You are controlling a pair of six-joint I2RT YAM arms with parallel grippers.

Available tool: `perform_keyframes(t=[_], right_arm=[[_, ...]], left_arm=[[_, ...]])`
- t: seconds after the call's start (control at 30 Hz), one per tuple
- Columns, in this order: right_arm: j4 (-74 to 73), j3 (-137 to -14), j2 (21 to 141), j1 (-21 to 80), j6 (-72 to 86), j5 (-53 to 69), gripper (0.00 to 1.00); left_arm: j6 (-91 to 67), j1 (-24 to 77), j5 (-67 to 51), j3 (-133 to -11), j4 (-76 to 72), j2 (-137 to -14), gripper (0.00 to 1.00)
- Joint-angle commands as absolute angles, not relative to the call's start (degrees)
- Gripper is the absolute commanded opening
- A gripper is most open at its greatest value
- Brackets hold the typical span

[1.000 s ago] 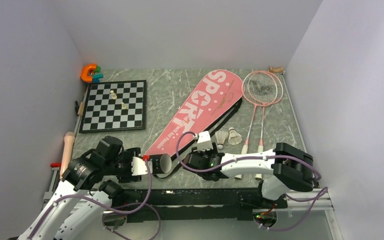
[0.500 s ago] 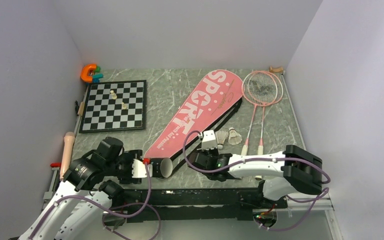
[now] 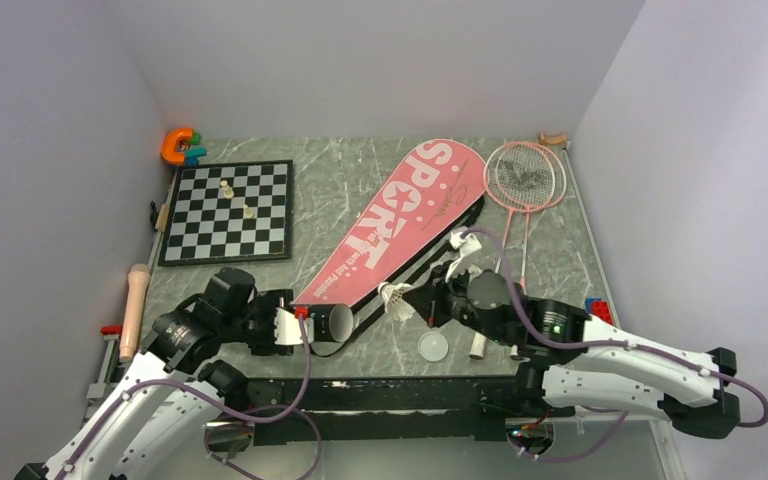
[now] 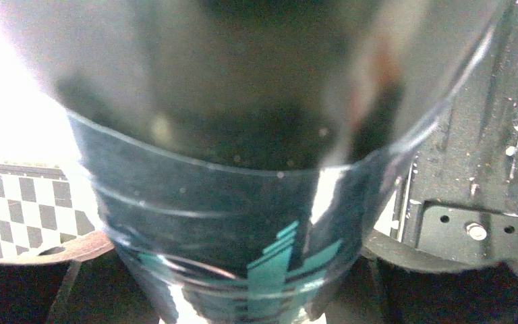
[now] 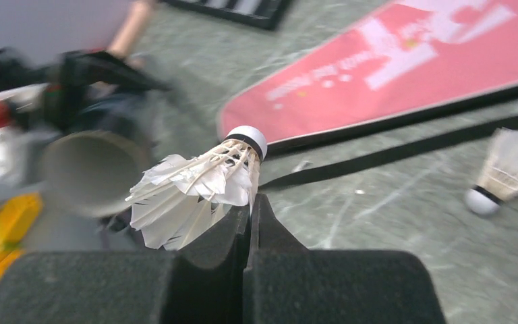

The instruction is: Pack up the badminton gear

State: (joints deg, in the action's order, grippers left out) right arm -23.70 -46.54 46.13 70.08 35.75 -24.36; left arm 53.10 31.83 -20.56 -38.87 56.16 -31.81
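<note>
The long black tube point(image 3: 332, 325) is held tilted in my left gripper point(image 3: 305, 328), which is shut on it, its open mouth point(image 5: 91, 172) facing right. In the left wrist view the tube point(image 4: 243, 202) fills the frame. My right gripper point(image 5: 251, 202) is shut on the feather edge of a white shuttlecock point(image 5: 202, 179), held above the table just right of the tube's mouth point(image 3: 397, 297). Another shuttlecock point(image 5: 502, 175) lies on the table. The pink "SPORT" bag point(image 3: 400, 225) lies diagonally mid-table. Both pink rackets point(image 3: 525, 180) lie at the back right.
A black-and-white chessboard point(image 3: 227, 210) with a few pieces sits at the back left, an orange U-shaped toy point(image 3: 177, 145) behind it. A white round lid point(image 3: 432, 346) lies near the front edge. A pale wooden stick point(image 3: 137, 290) lies along the left rim.
My right gripper shut on a shuttlecock and lifted it. The left arm nudged the tube slightly right. A white lid now shows on the table.
</note>
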Motion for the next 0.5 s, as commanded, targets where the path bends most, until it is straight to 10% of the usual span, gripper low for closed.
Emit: perform_keyframes(t=[0.0,0.47], right_arm=[[-25.90,-49.70,42.23,69.92,31.80,-4.66,0.00],[-17.49,-52.86,47.35,69.99,30.76,6.81,0.00]], left_arm=[[53.86,31.77,-21.59,-38.98,51.08,-32.11,0.03],[53.24,31.79,-23.38,-41.16,51.35,-34.02,0.00]])
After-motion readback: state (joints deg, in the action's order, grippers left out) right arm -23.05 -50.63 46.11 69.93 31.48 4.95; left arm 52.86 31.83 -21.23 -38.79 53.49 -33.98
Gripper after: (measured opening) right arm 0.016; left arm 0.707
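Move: The tube's open mouth lies roughly 15 cm to the left of my right hand, about 4 cm nearer my base and 6 cm lower; from my left hand, which already holds the tube, the mouth is some 9 cm right and 5 cm up. On the table about 22 cm below my right hand, the clear lid is 5 cm back and 8 cm right, the nearer loose shuttlecock 13 cm ahead and 10 cm right, and the pink bag's middle 23 cm ahead and 2 cm left. I draw my right hand back about 8 cm, with some rise early on and a drift left, while swinging the wrist some 30 degrees counter-clockwise so the pinched shuttlecock comes round cork first towards the tube mouth. My right fingers stay shut on its feathers; my left hand keeps its grip and holds the tube nearly still. ##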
